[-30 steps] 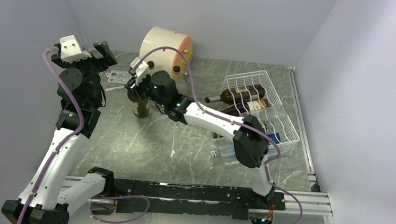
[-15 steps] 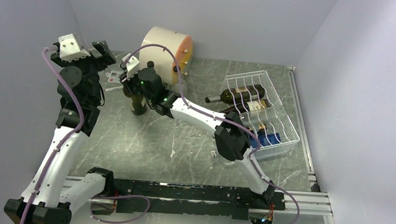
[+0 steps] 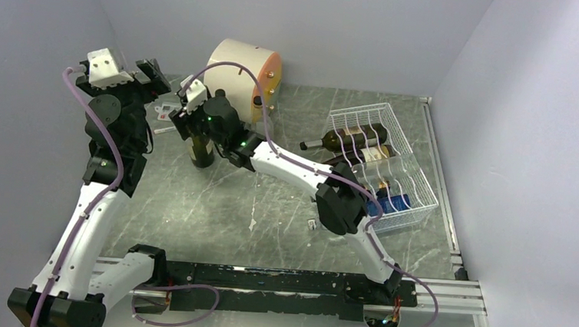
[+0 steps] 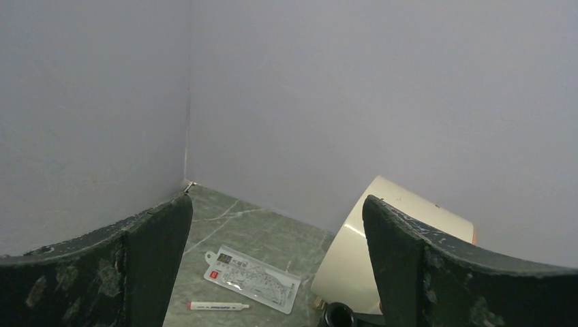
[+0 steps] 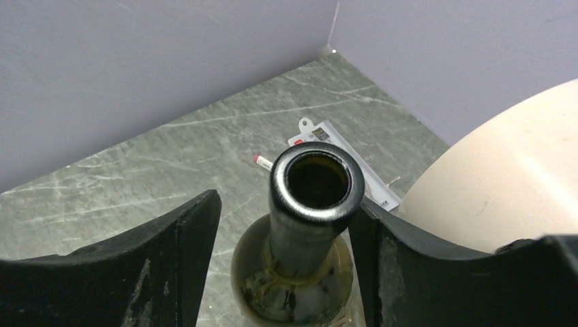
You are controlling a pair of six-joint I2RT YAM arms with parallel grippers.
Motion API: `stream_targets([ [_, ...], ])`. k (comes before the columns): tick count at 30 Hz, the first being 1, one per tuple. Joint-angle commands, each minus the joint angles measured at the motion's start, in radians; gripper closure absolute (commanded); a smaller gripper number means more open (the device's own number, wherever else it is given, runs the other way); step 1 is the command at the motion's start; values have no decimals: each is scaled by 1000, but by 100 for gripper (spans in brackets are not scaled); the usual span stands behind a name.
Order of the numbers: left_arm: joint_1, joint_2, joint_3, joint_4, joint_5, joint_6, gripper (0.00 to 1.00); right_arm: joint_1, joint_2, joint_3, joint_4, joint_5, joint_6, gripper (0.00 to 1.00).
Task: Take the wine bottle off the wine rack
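Note:
A dark wine bottle (image 3: pixel 202 150) stands upright on the table, left of centre, well away from the white wire wine rack (image 3: pixel 415 189) at the right. In the right wrist view its open mouth and neck (image 5: pixel 315 197) rise between the spread fingers of my right gripper (image 5: pixel 285 212). That gripper is open: the right finger (image 5: pixel 409 272) sits close against the neck and the left finger stands apart. My left gripper (image 4: pixel 276 231) hangs open and empty, raised at the far left (image 3: pixel 150 73). Other bottles (image 3: pixel 352 139) lie in the rack.
A cream drum with an orange face (image 3: pixel 241 68) lies just behind the upright bottle. A clear packet (image 4: pixel 253 278) and a white pen (image 4: pixel 218 306) lie on the table near the back left corner. Walls close in at left, back and right.
My right gripper has opened off the bottle's neck. Before that the right arm carried the bottle slightly left. The left arm has barely moved.

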Motion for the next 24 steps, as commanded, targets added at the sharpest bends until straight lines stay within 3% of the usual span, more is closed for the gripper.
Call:
stream_targets([
  [1,12,-17,6,14,12,-8,2,1,-105,-16,30,-6,-24,25],
  [6,11,-27,5,16,-1,2,2,2,-227,-104,10,-25,-63,21],
  [14,11,-33,2,18,-9,0,2,4,-617,-537,-26,-9,-261,10],
  [18,-2,-30,6,11,-13,-1,2,4,-819,-701,-150,44,-397,1],
  [24,-50,-30,4,22,-55,32,2,4,-1081,-832,-482,112,-590,0],
])
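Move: The wine rack lies some 52 cm to the right of the right gripper, about 2 cm nearer the base and 20 cm lower, with a dark bottle in it 42 cm right and 6 cm farther out. The just-placed green bottle stands between the right fingers, its middle about 10 cm below; two clear bottles stand 7 and 16 cm to the right, both 4 cm farther out. From the left gripper the rack is roughly 66 cm right, about level ahead and 38 cm below. Lift the right gripper straight up off the green bottle's neck first, then swing it right and back towards the wine rack, about 22 cm right, 11 back and 10 up, passing on the base side of the clear bottles. Spread the already parted fingers fully on the way and roll the wrist some 25 degrees, its left side sinking. ##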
